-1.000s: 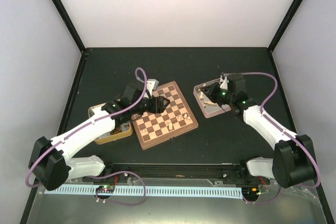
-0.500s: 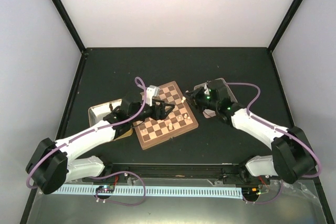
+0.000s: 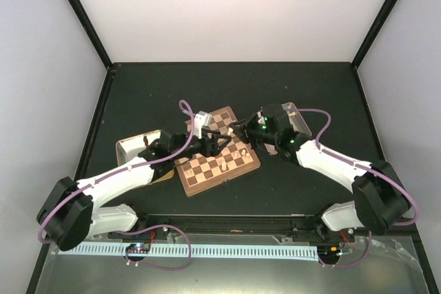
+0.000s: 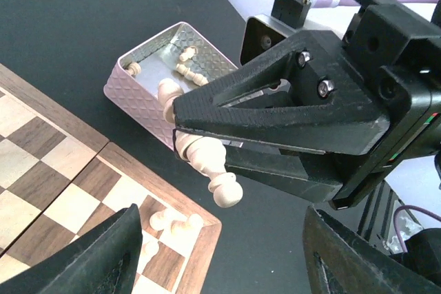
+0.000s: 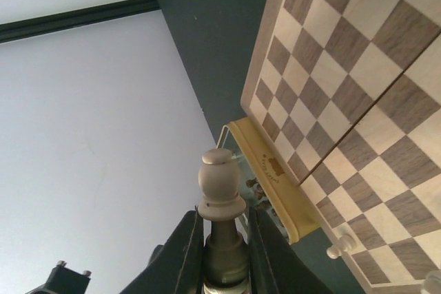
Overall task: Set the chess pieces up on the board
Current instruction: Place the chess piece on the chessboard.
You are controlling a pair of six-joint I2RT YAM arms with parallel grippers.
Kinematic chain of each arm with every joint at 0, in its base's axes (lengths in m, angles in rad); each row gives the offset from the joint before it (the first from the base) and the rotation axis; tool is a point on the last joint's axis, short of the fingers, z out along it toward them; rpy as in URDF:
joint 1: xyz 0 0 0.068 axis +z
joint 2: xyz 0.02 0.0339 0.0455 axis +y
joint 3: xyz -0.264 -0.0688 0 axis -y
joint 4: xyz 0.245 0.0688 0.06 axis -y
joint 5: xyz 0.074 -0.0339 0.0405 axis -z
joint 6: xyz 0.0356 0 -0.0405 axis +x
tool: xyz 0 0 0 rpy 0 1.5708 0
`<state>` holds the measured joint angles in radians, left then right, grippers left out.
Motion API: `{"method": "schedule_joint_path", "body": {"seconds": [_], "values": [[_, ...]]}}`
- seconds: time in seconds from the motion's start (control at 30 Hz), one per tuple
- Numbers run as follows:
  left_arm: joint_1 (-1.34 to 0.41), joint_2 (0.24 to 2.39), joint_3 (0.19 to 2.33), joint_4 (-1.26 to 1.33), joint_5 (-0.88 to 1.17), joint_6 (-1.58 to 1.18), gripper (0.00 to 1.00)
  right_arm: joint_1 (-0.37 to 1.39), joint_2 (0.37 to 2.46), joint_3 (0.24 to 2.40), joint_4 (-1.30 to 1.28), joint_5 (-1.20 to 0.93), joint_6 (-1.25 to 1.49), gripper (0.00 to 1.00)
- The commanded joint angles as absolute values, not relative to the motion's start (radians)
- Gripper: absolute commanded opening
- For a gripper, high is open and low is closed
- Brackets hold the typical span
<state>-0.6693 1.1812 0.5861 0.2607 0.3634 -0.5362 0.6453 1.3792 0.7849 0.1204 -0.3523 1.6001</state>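
The board (image 3: 207, 166) lies between both arms, and a few pale chess pieces (image 3: 242, 151) stand on its right side. My right gripper (image 3: 240, 129) hovers over the middle of the board's right edge, shut on a cream chess piece (image 5: 222, 191) that sticks out past its fingertips. The left wrist view shows that held piece (image 4: 207, 163) hanging above the board's right edge. My left gripper (image 3: 215, 141) is over the board facing the right one. It is open with nothing between its fingers (image 4: 114, 253). Two pieces (image 4: 172, 224) lie on a corner square.
A metal tray (image 3: 295, 116) with several loose pieces (image 4: 186, 67) sits to the right of the board. A yellow-rimmed tray (image 3: 131, 151) sits at the board's left, partly under my left arm. A lone piece (image 5: 341, 244) stands near the board's edge.
My right gripper has swung left from the metal tray to the middle of the board's right edge, carrying the piece. My left gripper has shifted slightly right over the board.
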Motion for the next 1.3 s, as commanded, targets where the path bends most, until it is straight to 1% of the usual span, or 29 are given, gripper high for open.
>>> {"method": "schedule_joint_path", "body": {"seconds": [0.0,0.33,0.53,0.77,0.87,1.0,1.13,1.27], "values": [[-0.674,1.191,0.610,0.269,0.354,-0.540,0.63,0.661,1.393,0.825,0.148,-0.367,1.629,0.12],[-0.674,1.204,0.625,0.247,0.304,-0.552,0.44,0.686,1.414,0.847,0.140,-0.369,1.624,0.13],[-0.674,1.201,0.636,0.228,0.264,-0.551,0.35,0.693,1.424,0.854,0.131,-0.377,1.606,0.13],[-0.674,1.209,0.642,0.237,0.264,-0.555,0.29,0.697,1.436,0.863,0.124,-0.389,1.589,0.14],[-0.674,1.206,0.645,0.236,0.261,-0.552,0.24,0.701,1.443,0.868,0.124,-0.394,1.583,0.14],[-0.674,1.202,0.648,0.216,0.247,-0.545,0.14,0.702,1.445,0.873,0.118,-0.391,1.566,0.14],[-0.674,1.192,0.651,0.177,0.232,-0.529,0.02,0.702,1.441,0.887,0.093,-0.356,1.508,0.14],[-0.675,1.173,0.653,0.102,0.227,-0.500,0.02,0.702,1.431,0.934,0.036,-0.277,1.375,0.14]]}}
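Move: The light chess piece in my right fingers is about 3 cm ahead of my left hand, 3 cm to its right and perhaps 1 cm lower. From my right hand, my open left fingertips, where it is headed, are some 3 cm back, 3 cm left and about 1 cm up. Well below, about 15 cm down, the little group of placed pieces is 4 cm back and 5 cm right of my left hand; the white-piece tray is 5 cm ahead and 20 cm right. My left hand closes on the near end of the piece in mid-air above the board, its fingers going from about two-thirds open to nearly shut while it eases down about 1.5 cm and forward about 1 cm. My right hand keeps its grip and carries the piece about 2.5 cm left, in between those fingers. ##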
